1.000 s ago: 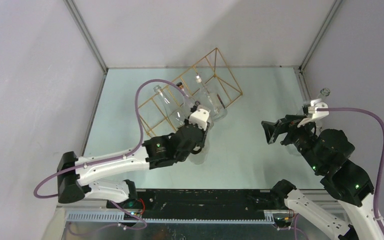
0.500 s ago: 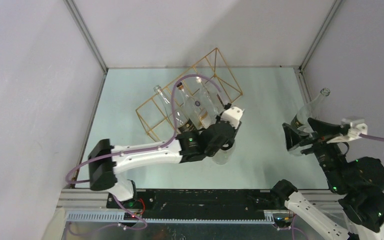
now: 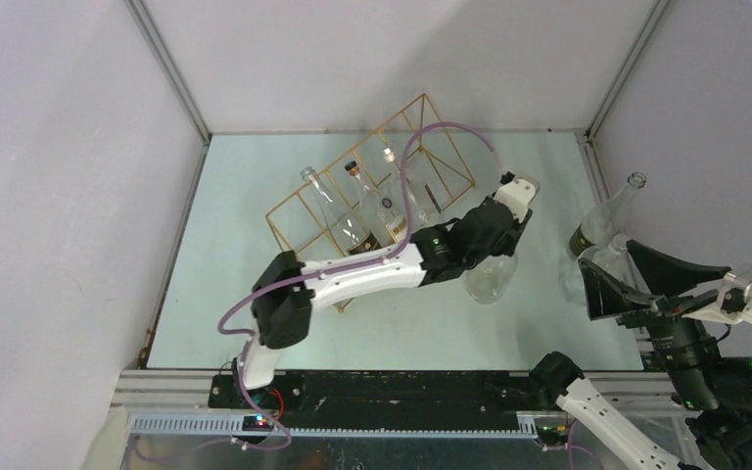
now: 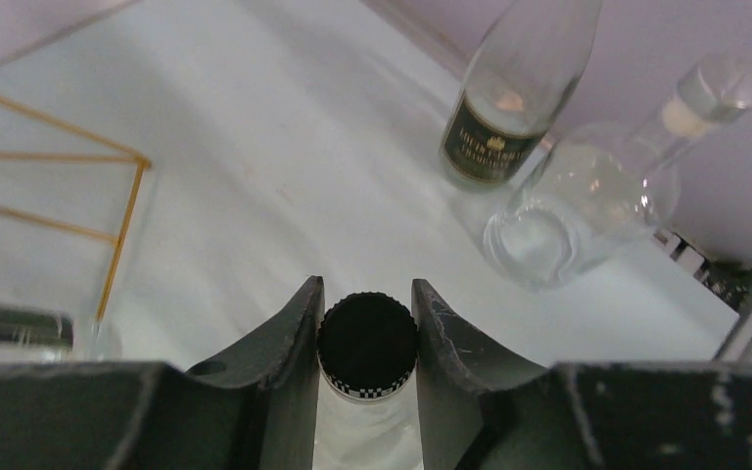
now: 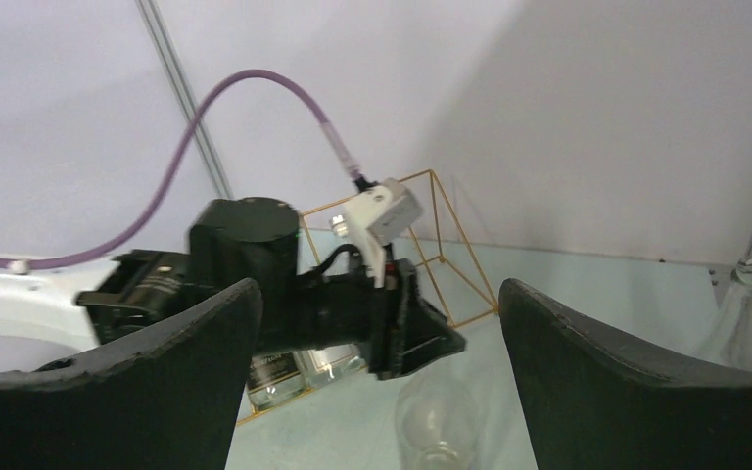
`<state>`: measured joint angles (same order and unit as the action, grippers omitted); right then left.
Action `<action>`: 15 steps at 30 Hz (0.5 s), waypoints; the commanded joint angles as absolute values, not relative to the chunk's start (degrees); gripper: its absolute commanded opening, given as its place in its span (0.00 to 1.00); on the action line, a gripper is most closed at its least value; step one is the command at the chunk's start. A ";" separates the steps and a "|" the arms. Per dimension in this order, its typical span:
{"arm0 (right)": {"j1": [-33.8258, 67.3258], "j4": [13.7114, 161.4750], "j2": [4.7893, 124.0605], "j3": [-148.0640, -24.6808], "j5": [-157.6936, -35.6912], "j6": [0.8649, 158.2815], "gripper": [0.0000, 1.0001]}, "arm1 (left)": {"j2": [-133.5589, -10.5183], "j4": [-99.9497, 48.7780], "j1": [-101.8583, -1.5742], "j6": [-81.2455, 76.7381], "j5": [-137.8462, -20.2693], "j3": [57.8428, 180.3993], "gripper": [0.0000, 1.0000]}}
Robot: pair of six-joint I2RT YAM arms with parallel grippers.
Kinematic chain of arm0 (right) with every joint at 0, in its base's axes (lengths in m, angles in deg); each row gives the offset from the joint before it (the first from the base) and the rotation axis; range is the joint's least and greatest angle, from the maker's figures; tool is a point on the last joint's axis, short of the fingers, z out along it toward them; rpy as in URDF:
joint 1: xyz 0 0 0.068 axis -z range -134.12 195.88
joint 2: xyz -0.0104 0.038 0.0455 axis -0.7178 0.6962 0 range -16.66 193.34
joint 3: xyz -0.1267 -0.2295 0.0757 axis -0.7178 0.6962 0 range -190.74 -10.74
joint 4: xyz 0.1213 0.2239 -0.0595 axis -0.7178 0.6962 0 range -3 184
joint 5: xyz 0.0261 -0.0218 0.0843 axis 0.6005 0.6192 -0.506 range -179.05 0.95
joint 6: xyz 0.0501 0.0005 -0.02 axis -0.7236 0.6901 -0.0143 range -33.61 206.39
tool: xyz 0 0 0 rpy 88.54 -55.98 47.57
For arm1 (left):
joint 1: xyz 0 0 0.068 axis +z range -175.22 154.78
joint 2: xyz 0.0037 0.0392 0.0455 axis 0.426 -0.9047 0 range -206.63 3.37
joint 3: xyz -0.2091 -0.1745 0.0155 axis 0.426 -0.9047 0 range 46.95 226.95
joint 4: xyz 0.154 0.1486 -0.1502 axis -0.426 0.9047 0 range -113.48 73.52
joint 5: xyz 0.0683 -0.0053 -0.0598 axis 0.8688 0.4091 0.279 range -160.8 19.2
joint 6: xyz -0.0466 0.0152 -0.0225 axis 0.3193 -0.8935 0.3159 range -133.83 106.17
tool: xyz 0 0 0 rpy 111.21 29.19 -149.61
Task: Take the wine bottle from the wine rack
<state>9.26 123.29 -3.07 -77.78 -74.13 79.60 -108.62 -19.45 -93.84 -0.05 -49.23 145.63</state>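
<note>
In the top view my left gripper (image 3: 495, 235) is shut on the neck of a clear wine bottle (image 3: 490, 277), right of the gold wire wine rack (image 3: 446, 138) and fully out of it. The left wrist view has my left gripper (image 4: 366, 292) with both fingers pressed on the bottle's black cap (image 4: 367, 338), the glass body hanging below. Three bottles (image 3: 364, 201) still lie in the rack. My right gripper (image 3: 625, 281) stands open and holds nothing by the right wall. From the right wrist, that gripper (image 5: 380, 291) faces the held bottle (image 5: 438, 416).
Two bottles stand by the right wall: one with a dark label (image 3: 602, 223) (image 4: 509, 108) and a clear round one (image 4: 578, 201). The left arm's purple cable (image 3: 431, 132) arches over the rack. A corner of the rack (image 4: 122, 220) shows at the left.
My left arm has swung right, carrying the clear bottle from the rack's front to the right of the rack. My right arm has drawn back toward the near right corner, still open.
</note>
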 commanded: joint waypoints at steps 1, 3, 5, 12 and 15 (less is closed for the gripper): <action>9.36 120.83 -4.97 -78.84 -75.61 80.83 0.93 | -114.34 -27.19 -93.20 -3.18 -52.03 158.62 0.00; 9.40 120.83 -5.64 -78.79 -76.03 80.85 0.93 | -117.38 -27.93 -93.12 -3.77 -52.31 162.28 0.00; 9.40 120.76 -6.20 -78.80 -76.51 80.89 0.93 | -119.67 -29.63 -92.91 -3.73 -52.92 164.60 0.00; 9.48 120.75 -6.66 -78.81 -77.42 81.09 0.93 | -130.27 -27.87 -91.60 -0.32 -57.79 179.69 0.00; 9.49 120.90 -6.68 -78.84 -77.56 81.09 0.93 | -132.90 -29.70 -91.65 1.53 -58.13 183.03 0.00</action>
<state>9.26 122.20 -6.35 -77.87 -76.74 80.02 -132.07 -21.74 -91.94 -2.33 -55.59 176.03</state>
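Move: The left gripper already holds the taken bottle by its black stopper. The dark-label bottle standing at the table's right side lies about 24 cm to its right and 12 cm ahead, its middle some 16 cm lower; the corked clear bottle stands some 23 cm to the hand's right and about 3 cm ahead, its middle 18 cm below. From the right hand, the dark-label bottle lies roughly 27 cm ahead, 13 cm right and 34 cm below. Keep the left fingers pinched on the black stopper and carry the hanging bottle right, about 10 cm, and some 4 cm forward at nearly level height, towards the two standing bottles. Let the wrist roll its left side down and swing slightly clockwise, around 10 degrees in all. Ease the open, empty right gripper back a little, out of the way. ##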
